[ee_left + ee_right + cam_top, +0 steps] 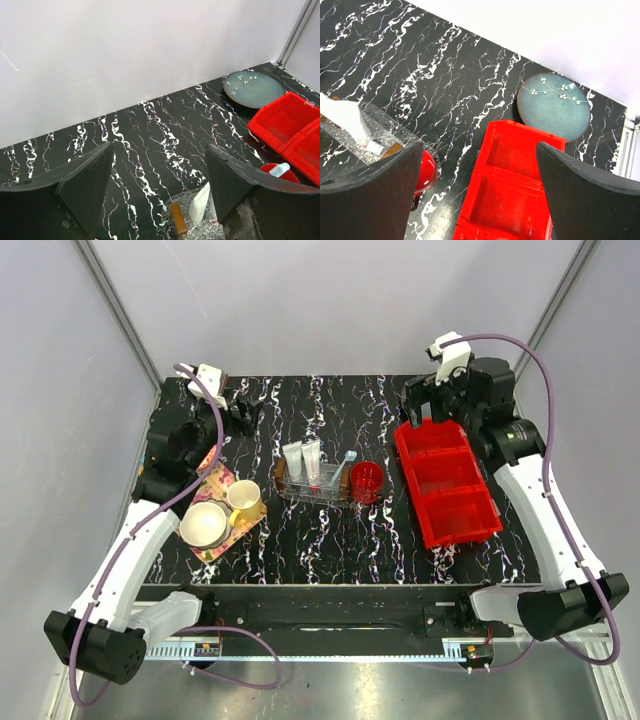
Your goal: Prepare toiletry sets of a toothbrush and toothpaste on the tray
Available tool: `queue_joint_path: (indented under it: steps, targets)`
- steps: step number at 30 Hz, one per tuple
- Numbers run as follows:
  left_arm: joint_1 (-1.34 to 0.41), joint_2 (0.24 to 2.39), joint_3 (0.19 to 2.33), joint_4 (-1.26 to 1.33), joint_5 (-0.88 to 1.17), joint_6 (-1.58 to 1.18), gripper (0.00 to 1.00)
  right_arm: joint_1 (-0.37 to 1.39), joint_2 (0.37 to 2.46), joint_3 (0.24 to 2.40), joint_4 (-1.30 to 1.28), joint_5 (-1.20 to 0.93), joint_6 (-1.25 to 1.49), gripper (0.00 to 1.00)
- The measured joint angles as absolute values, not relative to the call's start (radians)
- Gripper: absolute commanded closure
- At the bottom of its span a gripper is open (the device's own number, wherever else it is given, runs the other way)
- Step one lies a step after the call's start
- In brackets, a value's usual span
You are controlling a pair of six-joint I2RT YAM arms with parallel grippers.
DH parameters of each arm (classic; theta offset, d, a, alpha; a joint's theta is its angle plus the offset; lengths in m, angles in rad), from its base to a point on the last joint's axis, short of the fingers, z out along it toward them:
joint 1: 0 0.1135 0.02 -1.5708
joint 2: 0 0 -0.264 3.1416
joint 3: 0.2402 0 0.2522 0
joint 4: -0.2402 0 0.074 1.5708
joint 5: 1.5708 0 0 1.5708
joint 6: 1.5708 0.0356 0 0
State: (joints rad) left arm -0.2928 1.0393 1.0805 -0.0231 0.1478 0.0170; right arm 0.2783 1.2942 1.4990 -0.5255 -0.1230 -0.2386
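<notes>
The clear tray (284, 483) sits mid-table with two white toothpaste tubes (303, 460) lying in its left half. The pale toothbrush (342, 469) rests slanted at the tray's right end, its head poking out toward a red cup (367, 481). My left gripper (243, 406) hovers at the back left, open and holding nothing. In the left wrist view it (160, 150) looks down on bare table, with the tray (187, 232) and one toothpaste tube (200, 202) just below. My right gripper (421, 410) is open above the red bin's far end (479, 147).
A red compartment bin (445, 483) lies on the right. A teal plate (554, 106) sits behind it near the back wall. A flowery tray (216, 483) at the left carries a yellow cup (243, 497) and a white bowl (204, 525).
</notes>
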Motion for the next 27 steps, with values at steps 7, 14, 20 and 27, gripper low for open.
queue_joint_path:
  steps: [7,14,20,27]
  targets:
    - [-0.266,1.036,1.087,-0.033,0.153,-0.012,0.14,0.276,1.258,1.436,-0.486,-0.089,-0.231,0.00]
    - [-0.242,1.052,1.087,-0.027,0.191,-0.046,0.02,0.274,1.238,1.402,-0.455,-0.033,-0.221,0.00]
    - [-0.242,1.122,1.104,-0.014,0.306,-0.054,0.01,0.274,1.237,1.393,-0.430,-0.008,-0.213,0.00]
    - [-0.242,1.321,1.312,-0.136,0.435,-0.026,0.01,0.274,1.246,1.357,-0.431,-0.008,-0.213,0.00]
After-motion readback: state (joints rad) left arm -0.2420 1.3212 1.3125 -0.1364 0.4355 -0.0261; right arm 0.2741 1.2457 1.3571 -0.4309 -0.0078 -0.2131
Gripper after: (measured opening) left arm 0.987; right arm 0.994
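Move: The two toothpaste tubes standing in the clear tray lie about 10 cm to the left hand's right, some 5 cm ahead and 28 cm below it. The toothbrush leans in the same tray about 10 cm to the right of the tubes, and the red cup stands roughly 17 cm to their right and 3 cm nearer. From the right hand the tubes lie about 25 cm left, 2 cm ahead and 27 cm below. Bring the empty left gripper towards the toothpaste tubes: after easing about 1 cm left, swing it right some 5 cm and forward 4 cm, sinking about 2 cm, while the wrist turns roughly 15 degrees clockwise and tips down. Open its fingers fully on the way. Let the open right hand drift 2 cm right, away from the tray, and sink about 2.5 cm; touch nothing. ##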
